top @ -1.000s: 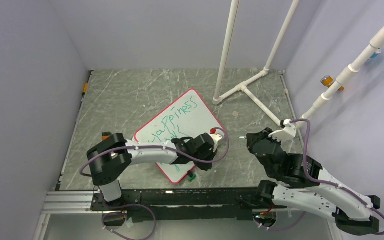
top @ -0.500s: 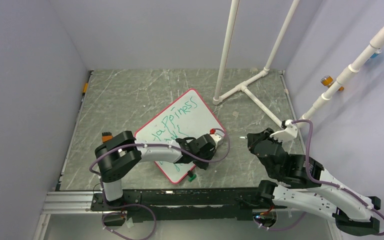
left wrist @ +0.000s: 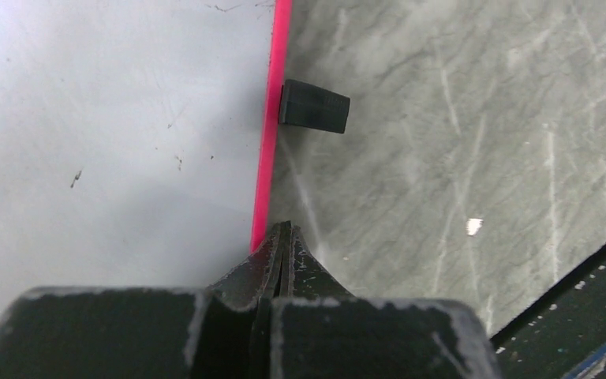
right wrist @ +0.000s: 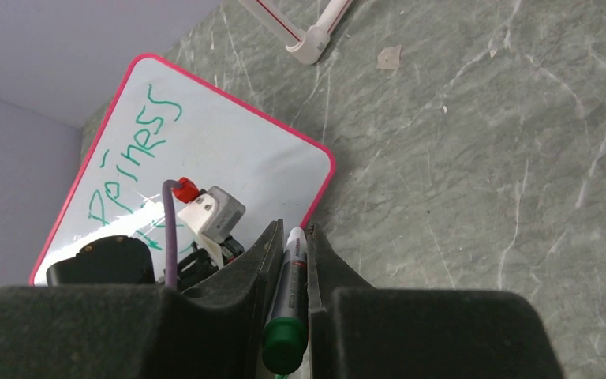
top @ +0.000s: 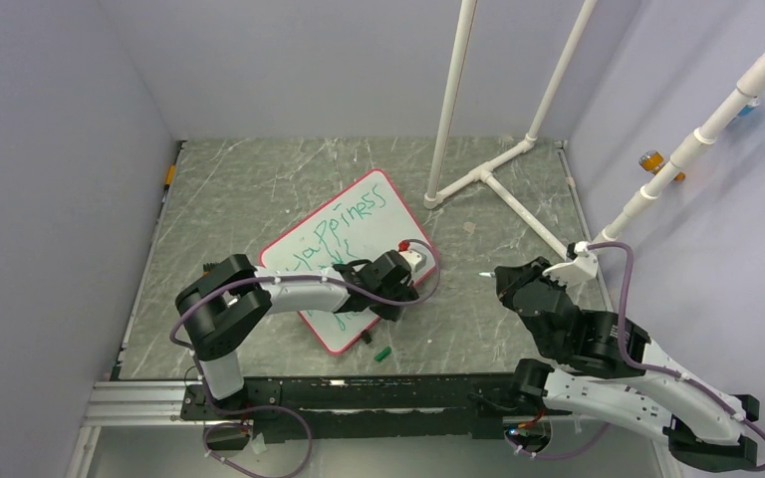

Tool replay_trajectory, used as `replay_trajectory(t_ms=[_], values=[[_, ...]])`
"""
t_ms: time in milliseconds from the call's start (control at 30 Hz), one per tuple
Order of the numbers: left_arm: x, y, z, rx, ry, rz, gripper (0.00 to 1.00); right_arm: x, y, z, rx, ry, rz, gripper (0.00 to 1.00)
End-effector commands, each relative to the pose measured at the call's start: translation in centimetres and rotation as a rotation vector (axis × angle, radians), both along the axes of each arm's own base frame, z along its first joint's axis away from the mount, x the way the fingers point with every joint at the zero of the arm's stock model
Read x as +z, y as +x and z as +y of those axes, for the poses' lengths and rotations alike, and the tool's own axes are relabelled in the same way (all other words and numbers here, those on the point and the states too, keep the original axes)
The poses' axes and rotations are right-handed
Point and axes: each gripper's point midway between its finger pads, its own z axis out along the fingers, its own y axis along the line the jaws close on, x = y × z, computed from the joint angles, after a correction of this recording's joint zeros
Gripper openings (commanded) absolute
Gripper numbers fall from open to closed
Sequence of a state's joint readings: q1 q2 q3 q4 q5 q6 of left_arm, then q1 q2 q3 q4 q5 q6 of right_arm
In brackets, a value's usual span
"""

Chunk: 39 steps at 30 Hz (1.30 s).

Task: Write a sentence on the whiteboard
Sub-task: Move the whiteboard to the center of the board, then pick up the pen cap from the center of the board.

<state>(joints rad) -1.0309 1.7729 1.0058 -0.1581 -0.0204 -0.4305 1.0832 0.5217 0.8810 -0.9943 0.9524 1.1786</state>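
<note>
The whiteboard, white with a thin pink frame, lies slanted on the grey table. Green marker words of the sentence run across it, and "piness" reads in the right wrist view; the left arm covers the lower lines. My left gripper is shut with nothing between its fingers. Its tips sit at the board's pink right edge, just short of a black clip foot. Right of the board, above the table, my right gripper is shut on a green-ended marker.
A loose green cap lies on the table just right of the board's near corner. A white pipe frame stands at the back right, with more pipe along the right wall. The arms' black base rail runs along the near edge.
The whiteboard has slid left and away with the shut left gripper against its edge, so the green cap now lies apart from it. The right gripper has barely moved.
</note>
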Motion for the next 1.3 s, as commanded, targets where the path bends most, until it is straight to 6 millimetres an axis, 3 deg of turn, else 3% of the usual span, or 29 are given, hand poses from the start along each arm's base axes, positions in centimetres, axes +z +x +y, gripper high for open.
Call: replay_trajectory(t_ms=[0,200,400,533,767,933,1033,1167,1267], values=[[-0.1,2.0,3.5,0.050,0.083,-0.055,0.00,-0.2,-0.1,-0.6,-0.019,0.007,-0.006,0.00],[0.4,2.9,4.5,0.065,0.085,-0.062,0.00,-0.3,-0.3,-0.9,-0.021,0.010,-0.002,0.00],[1.8,2.8,4.0,0.042,0.065,-0.068,0.00,-0.9,-0.4,-1.2,-0.022,0.009,0.000,0.00],[3.9,2.7,3.6,0.017,0.046,-0.078,0.00,-1.8,-0.4,-1.3,-0.029,-0.018,0.012,0.00],[9.2,1.7,3.0,-0.056,-0.012,-0.140,0.02,-2.4,-0.4,-0.3,0.010,-0.030,0.028,0.00],[12.1,-0.4,3.4,-0.133,-0.009,-0.182,0.12,-2.5,-0.4,0.3,0.035,-0.033,0.041,0.00],[12.9,-2.1,4.2,-0.161,-0.011,-0.194,0.25,-2.4,-0.4,0.6,0.044,-0.030,0.043,0.00],[12.5,-5.1,5.9,-0.190,-0.038,-0.176,0.43,-2.3,-0.5,0.7,0.050,-0.031,0.046,0.00],[11.2,-7.0,7.0,-0.210,-0.038,-0.158,0.47,-2.2,-0.4,0.9,0.053,-0.029,0.045,0.00]])
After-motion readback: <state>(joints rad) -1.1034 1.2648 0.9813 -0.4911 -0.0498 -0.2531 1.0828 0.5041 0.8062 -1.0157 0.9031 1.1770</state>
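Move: The left hand, shut and low, is at the whiteboard's near-right edge; the board's centre lies about 11 cm ahead and 8 cm to its left, 1 cm below. The nearer black clip is some 6 cm back and 5 cm left, the green cap 9 cm back and 2 cm left. From the right hand, holding the marker, the board's centre is roughly 13 cm ahead, 28 cm left and 24 cm below. Left fingertips push the whiteboard's edge left-forward about 4 cm, then rise 13 cm and back, opening; right hand sinks. ##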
